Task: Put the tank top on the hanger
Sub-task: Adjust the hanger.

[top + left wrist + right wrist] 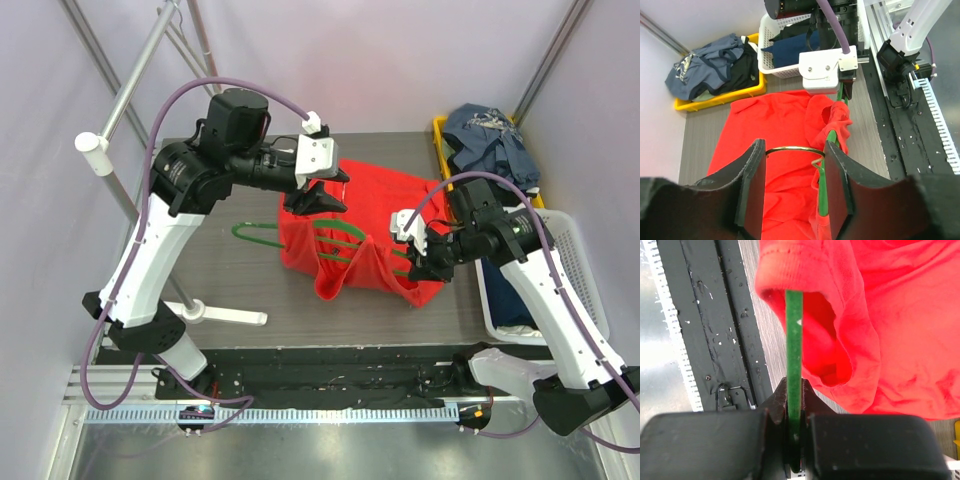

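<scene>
The red tank top (360, 235) lies bunched on the table with the green hanger (252, 235) threaded through it, one green end sticking out to the left. My left gripper (318, 200) hovers over the garment's upper left. In the left wrist view its jaws (795, 187) stand apart, straddling the hanger's metal hook (792, 148) and green neck (824, 192), which lies against the right finger (837, 192). My right gripper (425, 262) is at the garment's lower right, shut on the hanger's green bar (793, 340), which enters a red strap opening (830, 335).
A yellow tray (440, 130) with dark clothes sits at the back right, and a white basket (575, 260) stands beside the right arm. A metal rack pole (130, 100) with a white foot (225, 315) stands on the left.
</scene>
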Motion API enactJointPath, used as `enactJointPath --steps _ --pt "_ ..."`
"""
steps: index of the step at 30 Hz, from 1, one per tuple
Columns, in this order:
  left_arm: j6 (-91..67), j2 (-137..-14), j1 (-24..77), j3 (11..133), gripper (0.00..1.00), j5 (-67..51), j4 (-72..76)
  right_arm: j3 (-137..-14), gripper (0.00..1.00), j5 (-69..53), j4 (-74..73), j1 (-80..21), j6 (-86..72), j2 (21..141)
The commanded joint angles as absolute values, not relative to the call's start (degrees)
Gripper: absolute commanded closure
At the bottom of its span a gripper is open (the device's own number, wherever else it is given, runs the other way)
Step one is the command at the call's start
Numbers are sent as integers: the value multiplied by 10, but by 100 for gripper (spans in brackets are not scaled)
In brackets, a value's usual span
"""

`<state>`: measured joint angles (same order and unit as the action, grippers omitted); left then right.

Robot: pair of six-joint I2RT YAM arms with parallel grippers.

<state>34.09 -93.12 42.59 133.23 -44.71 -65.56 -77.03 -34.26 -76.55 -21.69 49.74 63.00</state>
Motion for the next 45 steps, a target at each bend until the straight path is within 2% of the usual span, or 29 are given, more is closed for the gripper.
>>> enactJointPath --steps 1,11,26,32,37,45 --pt "327 -913 425 1325 66 -444 -643 -778 99 -362 -716 -218 480 608" --pt "301 -911 425 1316 64 -416 -624 -781 99 -371 -722 -219 480 610" --pt "135 -899 440 1244 83 -242 -505 -761 99 -324 -651 -219 426 592" --pt "77 -897 445 1231 84 -157 -488 -751 99 -301 -614 -219 398 586" --pt "40 -896 446 1220 94 -95 -481 -744 99 -287 -585 -219 377 586" --pt "3 -893 447 1219 97 -22 -483 -748 99 -268 -569 -219 361 595"
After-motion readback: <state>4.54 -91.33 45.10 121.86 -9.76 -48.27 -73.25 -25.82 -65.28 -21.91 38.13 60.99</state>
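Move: The red tank top, draped over the green hanger, is centred about 5 cm ahead of the left hand, 7 cm to its right and some 28 cm below; the left hand already holds the brass hook. The hanger's neck is about 3 cm back, 3 cm right and 6 cm under that hand, and its free left end 3 cm back, 20 cm left and 14 cm down. From the right hand, gripping the hanger's other arm, the tank top is 14 cm ahead, 13 cm left and 13 cm below. The green hanger, kept by its hook in the left fingers and by its right arm in the right, is carried forward over the tank top: the left hand goes about 9 cm, sinking slightly and swinging some 40 degrees counter-clockwise with its tips dipping. The right hand follows 3 to 4 cm forward, turning a little clockwise, so the hanger's hook side leads. ##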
